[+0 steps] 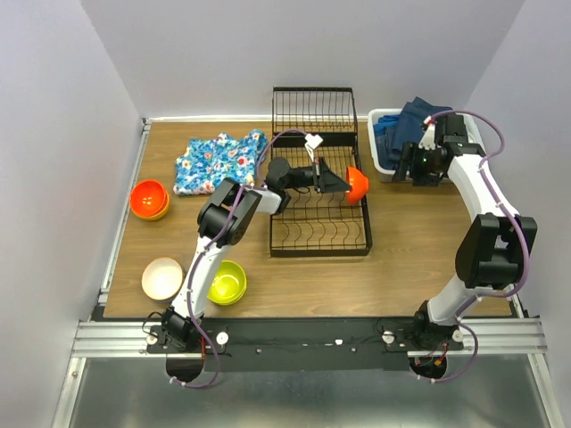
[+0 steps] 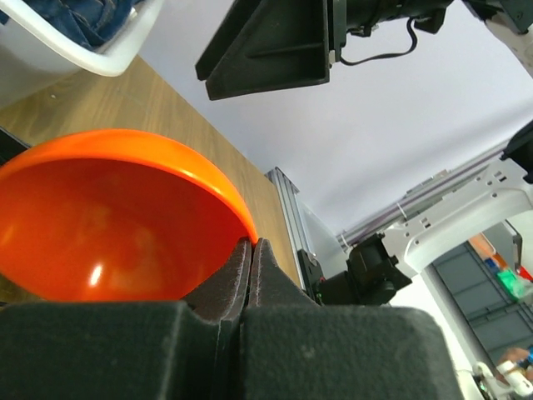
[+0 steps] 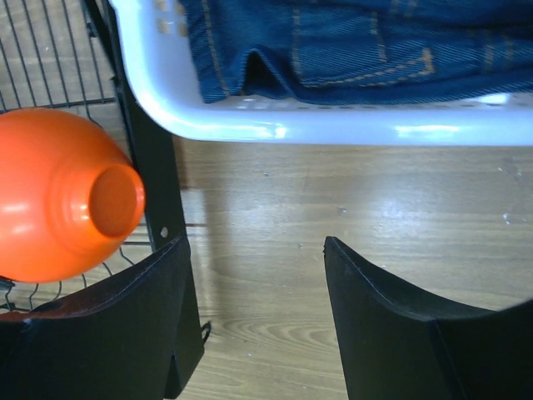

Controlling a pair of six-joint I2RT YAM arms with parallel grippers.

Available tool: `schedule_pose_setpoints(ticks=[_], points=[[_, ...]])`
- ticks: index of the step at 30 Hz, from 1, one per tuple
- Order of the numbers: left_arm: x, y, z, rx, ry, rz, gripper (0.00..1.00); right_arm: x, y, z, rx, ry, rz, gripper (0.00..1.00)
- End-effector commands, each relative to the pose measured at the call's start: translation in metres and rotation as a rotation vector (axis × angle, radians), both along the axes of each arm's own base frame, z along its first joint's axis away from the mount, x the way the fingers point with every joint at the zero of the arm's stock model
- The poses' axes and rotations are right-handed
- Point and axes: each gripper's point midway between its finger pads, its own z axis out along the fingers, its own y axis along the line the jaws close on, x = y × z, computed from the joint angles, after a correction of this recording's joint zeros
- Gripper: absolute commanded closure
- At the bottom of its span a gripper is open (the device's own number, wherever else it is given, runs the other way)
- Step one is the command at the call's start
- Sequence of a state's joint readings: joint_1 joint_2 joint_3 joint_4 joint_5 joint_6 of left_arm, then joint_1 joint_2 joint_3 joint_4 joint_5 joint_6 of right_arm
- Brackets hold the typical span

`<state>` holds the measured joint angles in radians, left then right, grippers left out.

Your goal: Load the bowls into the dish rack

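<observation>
My left gripper (image 1: 340,182) is shut on the rim of a red-orange bowl (image 1: 358,185) and holds it on edge over the right side of the black wire dish rack (image 1: 303,234). In the left wrist view the fingertips (image 2: 237,258) pinch the bowl's rim (image 2: 108,225). My right gripper (image 1: 413,166) is open and empty, just right of the rack; its view shows the bowl's underside (image 3: 58,196) beside the rack's frame (image 3: 148,158). On the table's left lie a red-orange bowl stacked on a yellow-orange one (image 1: 149,198), a pale bowl (image 1: 162,278) and a lime-green bowl (image 1: 227,282).
A white plastic basket (image 1: 382,152) of dark blue clothes stands at the back right, close to my right gripper, and also shows in the right wrist view (image 3: 333,125). A floral cloth (image 1: 219,160) lies left of the rack. The rack's hinged end section (image 1: 312,109) stands upright at the back.
</observation>
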<state>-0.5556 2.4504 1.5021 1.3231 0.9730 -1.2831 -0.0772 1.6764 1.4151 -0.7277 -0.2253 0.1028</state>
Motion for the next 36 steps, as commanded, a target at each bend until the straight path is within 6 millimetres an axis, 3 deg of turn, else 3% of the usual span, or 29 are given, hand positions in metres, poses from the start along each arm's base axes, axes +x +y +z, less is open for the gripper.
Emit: schedule_pose_setpoints(ticks=[1,7,13,17,19,22,23,36], points=[[-0.004,-0.006,-0.061,0.125,0.106,-0.047,1.00,0.012,0.008,0.005,-0.035,-0.026,0.033,0.26],[0.011,-0.007,-0.079,0.240,0.154,0.032,1.00,0.018,0.018,0.008,-0.033,-0.038,0.054,0.26],[0.013,-0.008,-0.091,0.289,0.169,0.035,1.00,0.019,0.021,0.007,-0.023,-0.041,0.055,0.26],[0.014,-0.007,-0.088,0.294,0.155,0.059,1.00,0.017,0.023,0.005,-0.015,-0.038,0.056,0.26],[0.013,-0.005,-0.086,0.298,0.134,0.072,0.90,0.016,0.024,0.004,-0.012,-0.037,0.058,0.26],[0.010,-0.002,-0.070,0.280,0.078,0.076,0.79,0.017,0.025,0.006,-0.009,-0.043,0.058,0.26],[0.011,-0.002,-0.054,0.253,0.032,0.084,0.78,0.017,0.025,0.006,-0.010,-0.043,0.057,0.26],[0.010,0.008,0.026,0.241,-0.131,0.144,0.65,0.019,0.028,0.014,0.011,-0.064,0.058,0.26]])
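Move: The left fingers already pinch the rim of the orange bowl, its middle about 2 cm ahead, 3 cm right and 2 cm below the hand. It goes to a spot on the dish rack's wires some 2 cm ahead, 4 cm right and 11 cm below. The rack's right rail runs about 7 cm to the right, level fore and aft; the laundry basket's middle is roughly 22 cm right and 11 cm ahead. From the right hand, that wire spot lies about 13 cm left and 6 cm back. Still pinching the rim, the left hand lowers the orange bowl about 4 cm onto the rack wires, easing a little forward, then opens its fingers about a third and lets go. It sinks 2 cm more, tilting some 15 degrees in all, then rises about 4 cm clear of the rim. The open, empty right hand edges about 2 cm left and a little forward towards the rack's right rail. ##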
